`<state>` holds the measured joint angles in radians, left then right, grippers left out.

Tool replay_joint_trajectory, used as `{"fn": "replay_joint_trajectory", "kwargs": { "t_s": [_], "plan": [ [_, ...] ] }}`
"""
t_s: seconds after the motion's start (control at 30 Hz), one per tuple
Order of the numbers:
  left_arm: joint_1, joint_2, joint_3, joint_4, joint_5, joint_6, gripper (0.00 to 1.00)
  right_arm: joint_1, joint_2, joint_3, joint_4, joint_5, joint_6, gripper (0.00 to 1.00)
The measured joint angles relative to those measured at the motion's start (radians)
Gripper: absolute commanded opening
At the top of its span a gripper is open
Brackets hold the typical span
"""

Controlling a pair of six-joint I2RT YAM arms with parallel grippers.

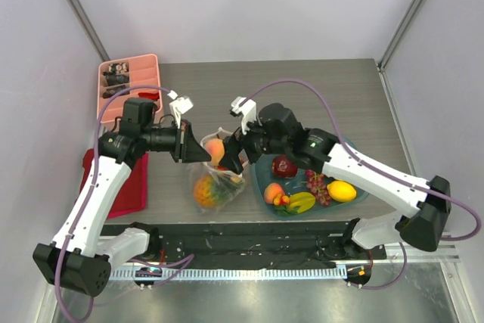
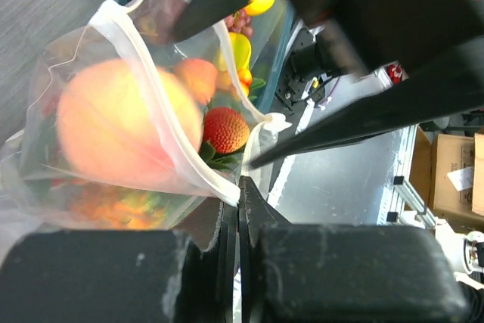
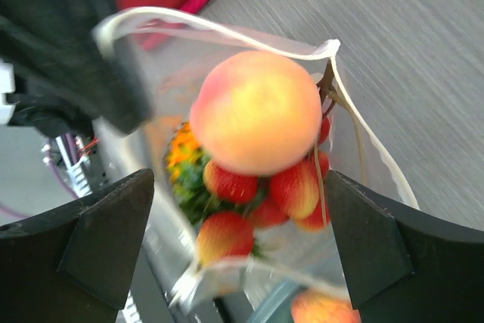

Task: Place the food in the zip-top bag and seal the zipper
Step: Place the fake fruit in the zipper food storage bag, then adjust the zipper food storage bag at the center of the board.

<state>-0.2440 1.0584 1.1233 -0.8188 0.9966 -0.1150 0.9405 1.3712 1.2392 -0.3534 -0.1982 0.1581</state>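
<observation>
The zip-top bag (image 1: 219, 181) hangs open at the table's middle, its zipper (image 2: 181, 141) a whitish strip round the mouth. My left gripper (image 2: 240, 191) is shut on that strip at the mouth's edge; in the top view it (image 1: 198, 150) sits at the bag's left. A peach (image 3: 255, 111) lies blurred in the bag's mouth, above red berries (image 3: 249, 194) and an orange pineapple (image 3: 180, 158). My right gripper (image 3: 240, 240) stands open over the mouth, touching nothing. More food lies on the teal plate (image 1: 359, 196): apple (image 1: 284, 166), grapes (image 1: 318, 185), lemon (image 1: 342, 191).
A pink compartment tray (image 1: 128, 81) stands at the back left. A red cloth (image 1: 128, 191) lies under the left arm. The two grippers are close together over the bag. The black rail (image 1: 249, 236) runs along the near edge.
</observation>
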Motion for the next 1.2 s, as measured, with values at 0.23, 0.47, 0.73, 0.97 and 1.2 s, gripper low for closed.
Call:
{"fn": "replay_joint_trajectory", "kwargs": {
  "t_s": [0.23,0.47,0.73,0.97,1.2],
  "plan": [
    [0.004,0.018,0.0,0.029,0.011,-0.015,0.0,-0.159,-0.102,0.055,-0.119,-0.078,-0.021,0.93],
    [0.004,0.021,0.001,0.031,0.015,-0.016,0.0,-0.308,0.027,0.051,-0.153,-0.126,0.015,0.86],
    [0.004,0.021,0.01,0.029,0.01,-0.016,0.0,-0.309,0.175,0.014,-0.153,-0.211,0.063,0.01],
    [0.004,0.012,0.01,0.003,-0.092,-0.028,0.0,-0.287,0.19,0.126,-0.175,-0.339,0.099,0.01],
    [-0.068,-0.021,0.009,-0.014,-0.122,-0.058,0.02,-0.183,0.293,0.465,-0.31,-0.409,-0.088,0.01]
  ]
}}
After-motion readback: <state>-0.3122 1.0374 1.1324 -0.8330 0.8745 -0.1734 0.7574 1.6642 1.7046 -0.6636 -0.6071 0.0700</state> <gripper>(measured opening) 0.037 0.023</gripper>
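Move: The right hand, empty and wide open, hangs over the bag's mouth; the bag's far right rim lies about 5 cm ahead of it, 5 cm to its right and 7 cm below. The peach sits in the bag about 1 cm ahead, 5 cm left and 8 cm below; the red apple in the tray is some 15 cm right, 4 cm back and 17 cm below. From the left hand, already pinching the rim, that far right rim is roughly 7 cm ahead, 9 cm right and nearly level. Swinging about 8 cm right and 7 cm forward off the mouth, the right hand then dips about 12 cm from the top of its arc, tipping some 20 degrees, and closes to pinch the far right rim. It lifts that rim about 11 cm and carries it about 7 cm left, while the left hand keeps its pinch almost in place. ##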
